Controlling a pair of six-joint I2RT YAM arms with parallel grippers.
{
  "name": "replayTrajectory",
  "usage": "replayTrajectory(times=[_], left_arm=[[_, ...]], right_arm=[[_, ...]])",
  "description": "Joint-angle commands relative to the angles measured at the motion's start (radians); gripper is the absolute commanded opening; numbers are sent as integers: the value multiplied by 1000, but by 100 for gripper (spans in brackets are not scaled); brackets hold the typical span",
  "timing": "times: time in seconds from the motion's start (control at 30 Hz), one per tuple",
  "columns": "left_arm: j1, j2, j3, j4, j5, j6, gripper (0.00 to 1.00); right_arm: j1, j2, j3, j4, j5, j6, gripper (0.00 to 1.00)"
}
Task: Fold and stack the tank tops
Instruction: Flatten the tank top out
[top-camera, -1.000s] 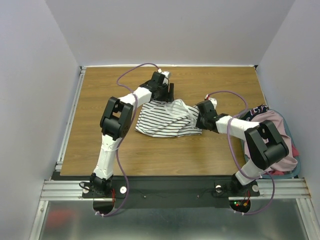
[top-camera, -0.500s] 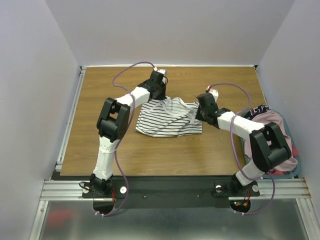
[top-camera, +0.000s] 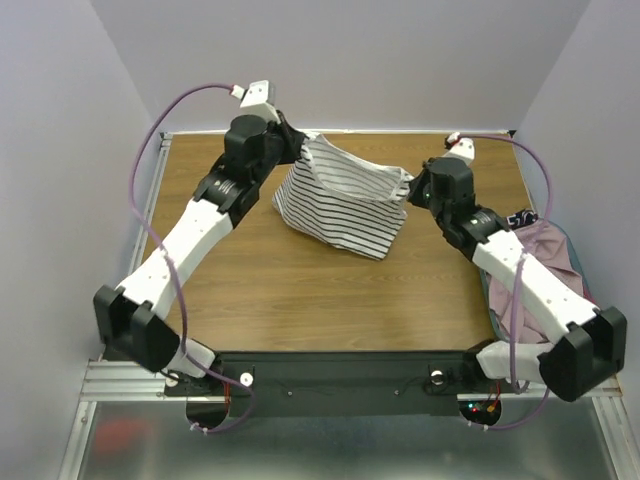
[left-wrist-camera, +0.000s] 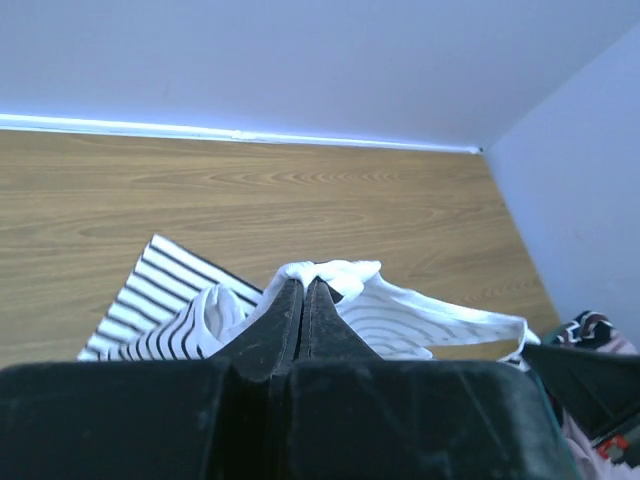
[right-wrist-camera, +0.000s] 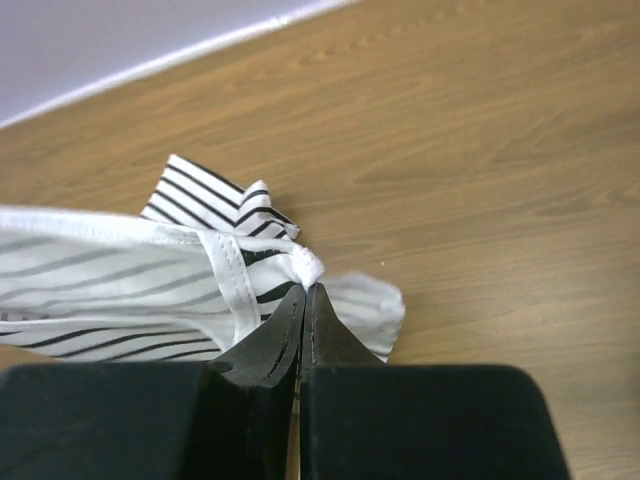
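The white, black-striped tank top (top-camera: 345, 198) hangs stretched between both grippers above the far half of the table, its lower edge drooping toward the wood. My left gripper (top-camera: 303, 143) is shut on its left upper corner (left-wrist-camera: 325, 272). My right gripper (top-camera: 412, 186) is shut on its right upper corner (right-wrist-camera: 305, 268). In the right wrist view the striped cloth (right-wrist-camera: 110, 290) spreads to the left of the jaws. The dusty pink tank top (top-camera: 555, 262) lies in a heap of clothes at the table's right edge, under the right arm.
The heap at the right also holds a dark patterned garment (top-camera: 520, 218) and sits in a teal-rimmed basket (top-camera: 592, 340). Grey walls close in the wooden table (top-camera: 300, 290) on three sides. A metal rail (top-camera: 140, 235) runs along its left edge.
Both arms have risen and drawn apart, lifting the striped top off the table and stretching it out. The left gripper closed on the cloth during the last second.
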Motion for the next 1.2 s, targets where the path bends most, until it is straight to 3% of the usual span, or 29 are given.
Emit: replayTrajectory(times=[0.0, 0.27, 0.43, 0.6, 0.77, 0.83, 1.0, 1.03, 1.07, 1.17], left_arm=[[-15, -180, -85, 59, -19, -27, 0], [-135, -490, -31, 55, -54, 43, 0], [-164, -546, 53, 47, -40, 39, 0], [-164, -512, 101, 27, -125, 43, 0], [-154, -424, 9, 61, -253, 30, 0], [-97, -356, -51, 87, -243, 7, 0], [133, -94, -186, 217, -45, -157, 0], [164, 5, -181, 296, -16, -173, 0], [164, 6, -181, 297, -16, -173, 0], [207, 240, -74, 340, 35, -185, 0]], right_arm=[[0, -140, 103, 6, 14, -80, 0], [0, -306, 412, 8, -205, -183, 0], [-2, -320, 557, 6, -330, -174, 1], [0, -245, 618, 8, -322, -188, 0], [0, -119, 519, 20, -204, -202, 0], [-2, -29, 473, 52, -180, -209, 0], [-34, 250, 405, 196, -181, -217, 1], [-51, 375, 445, 232, -195, -217, 0], [-51, 433, 445, 232, -195, -217, 0], [-88, 618, 590, 246, -230, -200, 1]])
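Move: Both closed grippers still hold the tank top by its shoulders, and its loose body is centred about 3 cm back, 10 cm right and 20 cm below the left hand, or 2 cm ahead, 18 cm left and 7 cm below the right. The table's middle lies about 5 cm back, 5 cm right and 37 cm below the left hand; from the right hand it is 23 cm left, straight across, and 23 cm down. Keeping their pinch on the shoulders, both hands swing the tank top up and back towards the bases, the left some 25 cm up and 22 cm back, the right nearly 40 cm up and 16 cm back, fingertips tipping upward. Then both reverse into a fast throw forward and down towards the table's far side, about 30 cm forward each, the left dropping some 30 cm and the right 40 cm, both drifting left overall as the fingers tip back down. ##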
